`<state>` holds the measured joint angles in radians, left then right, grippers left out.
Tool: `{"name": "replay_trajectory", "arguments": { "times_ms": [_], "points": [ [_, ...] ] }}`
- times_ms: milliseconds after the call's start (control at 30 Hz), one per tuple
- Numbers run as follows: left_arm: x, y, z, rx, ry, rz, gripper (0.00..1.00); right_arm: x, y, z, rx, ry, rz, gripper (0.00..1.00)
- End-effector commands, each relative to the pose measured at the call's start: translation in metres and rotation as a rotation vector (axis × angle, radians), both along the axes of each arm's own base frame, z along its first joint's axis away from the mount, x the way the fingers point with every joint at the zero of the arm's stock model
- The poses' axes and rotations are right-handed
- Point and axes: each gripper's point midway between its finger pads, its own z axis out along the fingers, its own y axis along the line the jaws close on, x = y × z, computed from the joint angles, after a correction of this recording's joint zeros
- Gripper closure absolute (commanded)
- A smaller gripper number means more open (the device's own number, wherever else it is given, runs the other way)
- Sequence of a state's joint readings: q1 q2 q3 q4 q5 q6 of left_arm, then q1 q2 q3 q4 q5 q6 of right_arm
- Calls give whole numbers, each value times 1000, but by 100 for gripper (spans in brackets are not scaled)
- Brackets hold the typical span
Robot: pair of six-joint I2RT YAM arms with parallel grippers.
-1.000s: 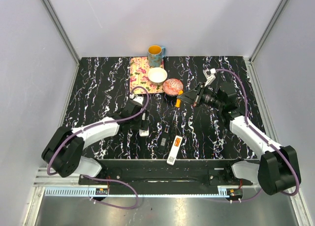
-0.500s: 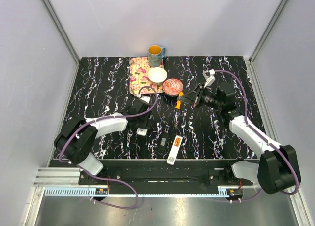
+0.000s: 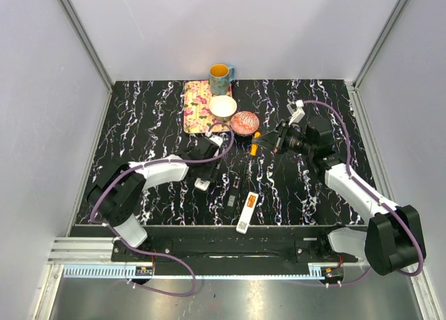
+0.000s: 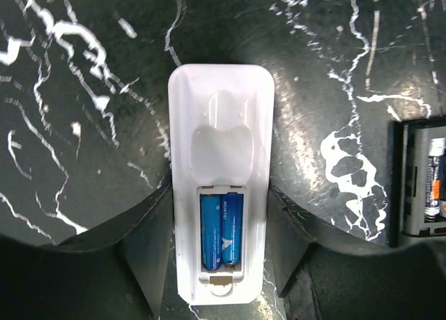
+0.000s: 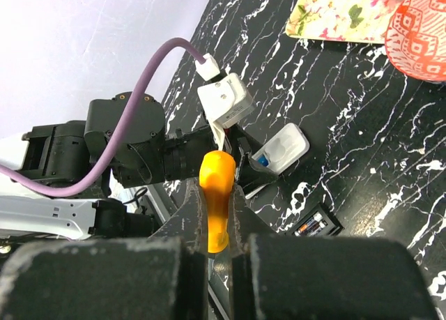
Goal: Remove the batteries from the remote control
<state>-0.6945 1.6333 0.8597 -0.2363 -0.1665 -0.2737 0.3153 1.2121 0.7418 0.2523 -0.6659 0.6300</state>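
Observation:
A white remote control lies back-up on the black marbled table with its battery bay uncovered. Two blue batteries sit side by side in the bay. My left gripper is shut on the remote, one finger pressed on each long side. In the top view this remote pokes out under the left gripper. My right gripper is shut on the orange screwdriver handle and hangs above the table beside the red bowl, where the top view shows the screwdriver.
A black remote with its cells showing lies just right of the held one. A second white remote lies near the front edge. At the back are a red bowl, a white bowl, a floral mat and a mug.
My left gripper has closed on the white remote, and the left arm has swung its elbow to the right. The right gripper with the screwdriver has barely moved.

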Motion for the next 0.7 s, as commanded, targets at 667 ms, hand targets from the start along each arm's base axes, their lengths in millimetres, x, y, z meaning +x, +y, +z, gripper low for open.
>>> {"name": "replay_trajectory", "arguments": {
  "times_ms": [667],
  "points": [
    [25, -183, 36, -190, -117, -720, 66, -4, -56, 32, -83, -121, -335, 100]
  ]
}}
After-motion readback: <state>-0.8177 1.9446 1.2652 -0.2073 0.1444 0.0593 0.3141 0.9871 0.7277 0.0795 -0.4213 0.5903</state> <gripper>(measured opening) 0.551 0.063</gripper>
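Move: The left hand already grips the white remote between its fingers. The screwdriver it is being taken to, held handle-up in the right hand, is about 16 cm to the right, 2 cm ahead and some 17 cm higher. The black battery case lies roughly 9 cm right and 7 cm back, the red bowl about 14 cm right and 18 cm ahead. From the right hand, the remote is about 16 cm left, 2 cm back and 21 cm below. Still pinching the remote by its long sides, the left hand sweeps it about 15 cm to the right, passing ahead of the black battery case towards the space below the screwdriver, turning it some 30 degrees clockwise and rising slightly. The right hand keeps its hold on the screwdriver and gives way, about 4 cm right and, after a small dip, nearly 3 cm up, swinging somewhat clockwise. ##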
